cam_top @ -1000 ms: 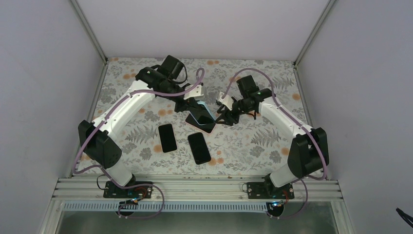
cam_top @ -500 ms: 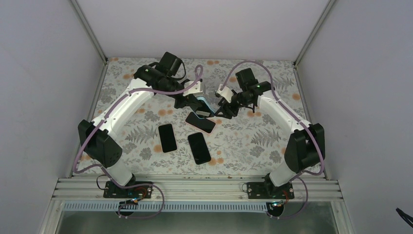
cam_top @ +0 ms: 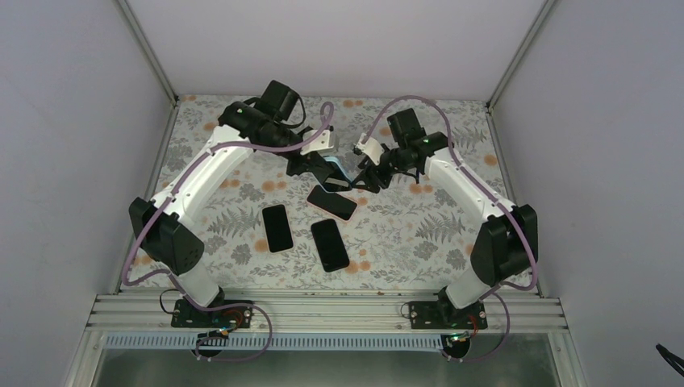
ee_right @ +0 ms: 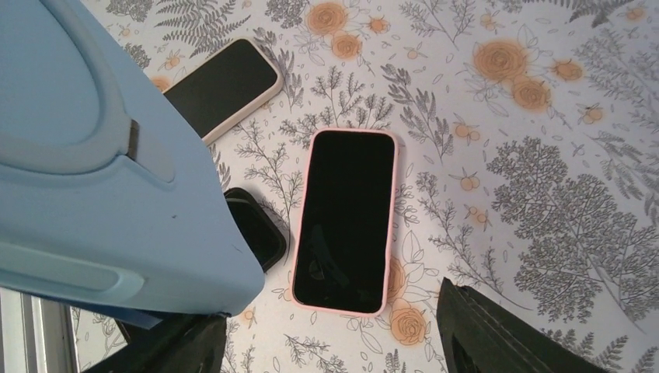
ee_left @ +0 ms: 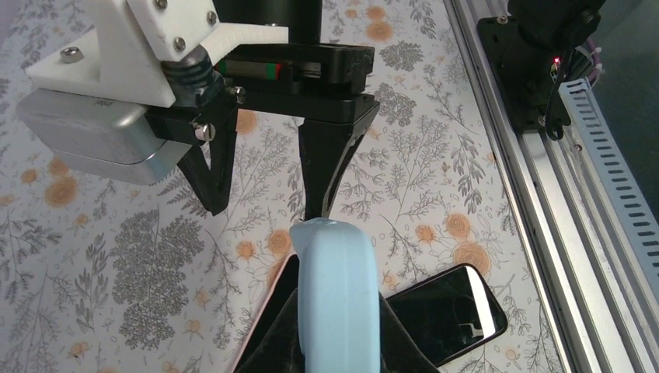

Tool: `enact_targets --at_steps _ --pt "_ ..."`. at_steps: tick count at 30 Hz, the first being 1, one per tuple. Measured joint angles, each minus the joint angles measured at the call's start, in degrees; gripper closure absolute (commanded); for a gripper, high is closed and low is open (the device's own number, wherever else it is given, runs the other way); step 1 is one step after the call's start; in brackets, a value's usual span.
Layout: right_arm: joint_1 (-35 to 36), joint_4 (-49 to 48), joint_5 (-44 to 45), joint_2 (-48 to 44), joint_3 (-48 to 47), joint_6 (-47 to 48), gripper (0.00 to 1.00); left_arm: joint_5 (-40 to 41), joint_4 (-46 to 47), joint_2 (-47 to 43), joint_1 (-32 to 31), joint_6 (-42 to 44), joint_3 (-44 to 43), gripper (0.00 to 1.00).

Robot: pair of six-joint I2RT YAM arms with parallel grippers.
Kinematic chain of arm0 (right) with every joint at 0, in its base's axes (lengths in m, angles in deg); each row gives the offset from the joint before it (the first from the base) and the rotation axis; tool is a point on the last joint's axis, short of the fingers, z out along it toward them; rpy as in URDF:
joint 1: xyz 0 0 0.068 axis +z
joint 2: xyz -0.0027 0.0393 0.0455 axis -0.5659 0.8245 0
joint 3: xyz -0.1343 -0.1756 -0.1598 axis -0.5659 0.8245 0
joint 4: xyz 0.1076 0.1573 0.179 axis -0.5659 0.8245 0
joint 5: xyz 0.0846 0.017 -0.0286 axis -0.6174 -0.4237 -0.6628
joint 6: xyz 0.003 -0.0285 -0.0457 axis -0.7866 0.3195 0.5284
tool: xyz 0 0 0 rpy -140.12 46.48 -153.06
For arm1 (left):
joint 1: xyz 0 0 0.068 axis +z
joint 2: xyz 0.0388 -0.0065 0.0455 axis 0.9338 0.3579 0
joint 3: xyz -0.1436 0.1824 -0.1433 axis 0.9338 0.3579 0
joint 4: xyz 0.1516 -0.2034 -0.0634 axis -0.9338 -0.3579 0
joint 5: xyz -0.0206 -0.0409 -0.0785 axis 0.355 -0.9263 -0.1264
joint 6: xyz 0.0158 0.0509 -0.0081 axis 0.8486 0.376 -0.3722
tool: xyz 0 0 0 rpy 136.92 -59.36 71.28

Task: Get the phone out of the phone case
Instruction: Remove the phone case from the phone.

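Observation:
My left gripper (cam_top: 323, 168) is shut on a light blue phone case (cam_top: 337, 172) and holds it on edge above the table's middle. In the left wrist view the case (ee_left: 338, 280) rises between the dark fingers (ee_left: 268, 350). The phone inside it does not show clearly. My right gripper (cam_top: 363, 176) faces it from the right with jaws wide open and nothing between them. In the right wrist view the case (ee_right: 101, 155) fills the left side, its corner just above one fingertip (ee_right: 175, 346), while the other finger (ee_right: 497, 334) stands far to the right.
A pink-cased phone (ee_right: 346, 221) lies screen up on the flowered table, right under both grippers. A black phone (cam_top: 277, 227) and another (cam_top: 330, 244) lie nearer the front. The aluminium rail (ee_left: 536, 194) runs along the near edge.
The left gripper has lifted the blue case up and back, away from the pink-cased phone. The right gripper has followed toward the back and its jaws have opened wider.

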Motion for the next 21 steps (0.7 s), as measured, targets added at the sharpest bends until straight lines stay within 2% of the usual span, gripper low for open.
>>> enact_targets --at_steps 8,12,18,21 --pt "1.2 4.5 -1.6 1.3 -6.4 2.9 0.27 -1.2 -0.6 -0.1 0.9 0.0 -1.4 0.98" --pt "3.9 5.4 -4.4 1.3 -8.8 4.4 0.29 -2.9 -4.5 0.3 1.1 -0.3 -3.5 0.98" --pt "4.9 5.6 -8.1 1.3 -10.9 3.7 0.29 -5.0 -13.2 3.4 2.2 -0.3 -12.2 0.98" --pt "4.8 5.2 -10.6 1.7 -11.5 2.8 0.37 -6.9 -16.7 5.6 3.5 -0.7 -16.1 0.98"
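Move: The left gripper still pinches the blue-cased phone, its middle some 4 cm to the right and 4 cm below, level fore and aft. From the right gripper, whose finger is already at the phone's free end, that middle lies about 4 cm left, 5 cm up and 2 cm back. On the table, the pink-edged phone is about 7 cm left, 1 cm ahead and 18 cm below the right hand, with the black phone some 14 cm nearer the base than the pink one. Bring the right gripper up about 7 cm and left 5 cm, easing back a little and turning some 15 degrees, fingers kept wide open, so that one finger works farther in along the free end of the blue case, bearing against it. Let the left gripper keep its pinch and rise about 4 cm with it, tipping nearly 10 degrees. ##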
